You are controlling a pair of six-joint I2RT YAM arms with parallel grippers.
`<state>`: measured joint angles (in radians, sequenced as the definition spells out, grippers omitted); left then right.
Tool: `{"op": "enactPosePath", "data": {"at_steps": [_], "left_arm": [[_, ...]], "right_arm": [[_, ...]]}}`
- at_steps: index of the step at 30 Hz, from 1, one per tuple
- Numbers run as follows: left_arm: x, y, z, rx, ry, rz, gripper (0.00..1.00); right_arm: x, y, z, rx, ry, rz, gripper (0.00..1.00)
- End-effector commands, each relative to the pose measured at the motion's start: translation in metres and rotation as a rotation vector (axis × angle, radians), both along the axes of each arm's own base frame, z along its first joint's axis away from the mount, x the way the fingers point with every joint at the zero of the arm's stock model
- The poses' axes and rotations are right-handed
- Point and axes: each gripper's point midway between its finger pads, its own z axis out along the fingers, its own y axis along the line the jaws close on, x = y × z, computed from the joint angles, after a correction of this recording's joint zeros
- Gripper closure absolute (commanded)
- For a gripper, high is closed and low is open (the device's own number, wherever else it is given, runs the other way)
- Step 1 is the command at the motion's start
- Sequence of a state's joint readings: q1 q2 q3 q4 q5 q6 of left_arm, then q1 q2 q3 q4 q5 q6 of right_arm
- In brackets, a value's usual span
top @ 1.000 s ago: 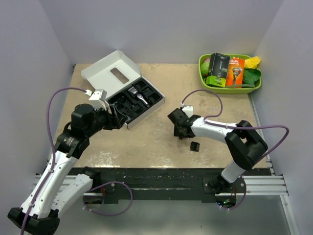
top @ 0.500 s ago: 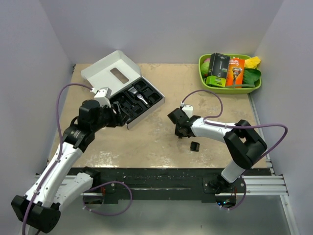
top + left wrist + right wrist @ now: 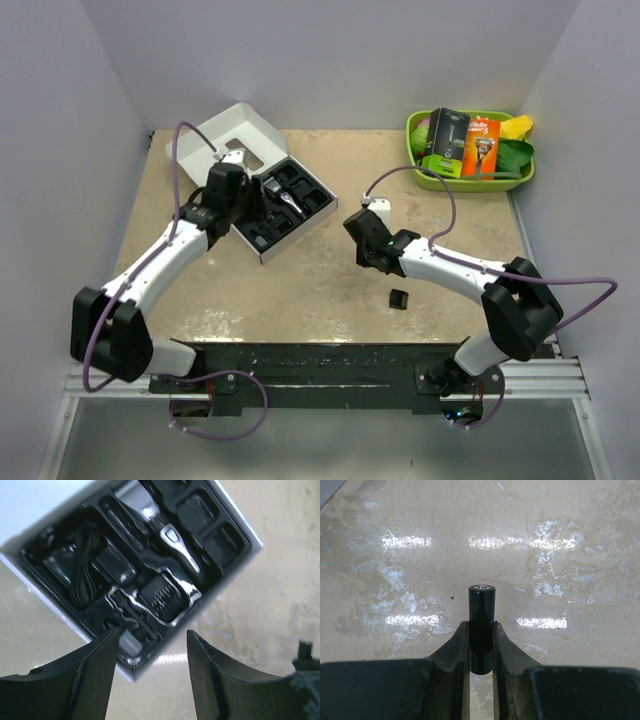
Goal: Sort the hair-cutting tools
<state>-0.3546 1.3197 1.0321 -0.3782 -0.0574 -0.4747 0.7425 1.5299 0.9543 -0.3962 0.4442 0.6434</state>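
Note:
The white box [image 3: 215,135] lies open at the back left. Its black insert [image 3: 60,560] holds the silver-and-black clipper [image 3: 175,542], a coiled black cord [image 3: 82,575] and comb attachments [image 3: 162,597]. My left gripper [image 3: 152,632] hangs open above the box's near corner [image 3: 250,205], with nothing between its fingers. My right gripper [image 3: 481,625] is shut on a small black cylinder [image 3: 481,602] with a silver tip, held just above the tabletop near the middle [image 3: 365,255]. One small black piece [image 3: 399,298] lies loose on the table in front of the right arm.
A green tray [image 3: 418,165] at the back right holds packaged razors [image 3: 481,145] and a dark box [image 3: 445,135]. Grey walls close in both sides and the back. The arms' rail runs along the near edge.
The left arm has reached forward, bringing its gripper from the box's left side to above the insert. The right gripper has closed on the black cylinder and lifted it a little.

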Motion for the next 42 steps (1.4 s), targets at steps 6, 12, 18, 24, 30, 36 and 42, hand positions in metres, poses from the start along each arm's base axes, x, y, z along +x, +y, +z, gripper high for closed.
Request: {"op": "enactPosePath", "data": {"at_steps": [6, 12, 18, 24, 30, 36, 42], "left_arm": [[0.104, 0.027, 0.019, 0.091, -0.074, 0.281, 0.47], [0.136, 0.027, -0.007, 0.073, 0.015, 0.346, 0.63], [0.152, 0.023, -0.037, 0.073, 0.095, 0.389, 0.7], [0.159, 0.022, -0.057, 0.08, 0.129, 0.409, 0.73], [0.157, 0.025, -0.074, 0.095, 0.154, 0.424, 0.73], [0.155, 0.023, -0.093, 0.098, 0.19, 0.421, 0.73], [0.155, 0.022, -0.103, 0.101, 0.206, 0.42, 0.74]], "right_arm": [[0.019, 0.019, 0.04, -0.014, -0.129, 0.076, 1.0], [0.025, 0.031, 0.045, 0.023, -0.148, 0.105, 1.0], [0.029, 0.041, 0.038, 0.03, -0.14, 0.132, 1.0], [0.028, 0.044, 0.033, 0.044, -0.137, 0.144, 1.0], [0.028, 0.046, 0.03, 0.052, -0.135, 0.154, 1.0], [0.026, 0.046, 0.027, 0.053, -0.129, 0.159, 1.0], [0.024, 0.047, 0.022, 0.054, -0.12, 0.165, 1.0]]}}
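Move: About 15 cm ahead of the left hand, 2 cm to its left and 12 cm lower is the narrow slot beside the clipper in the black tray; the clipper's middle is some 12 cm ahead and 4 cm right, the coiled cable 12 cm ahead and 6 cm left. For the right hand, holding the battery, the tray's middle lies roughly 16 cm ahead, 21 cm left and 4 cm below, the small black block 8 cm back and 8 cm right. Sweeping forward about 15 cm over the tray, the left hand then sinks some 10 cm towards the narrow slot between cable and clipper, turning about 20 degrees counter-clockwise, tipping further down and narrowing its fingers to a small gap; contact can't be told. The right hand keeps its pinch on the battery and eases about 4 cm left, slightly forward and up, towards the box. ##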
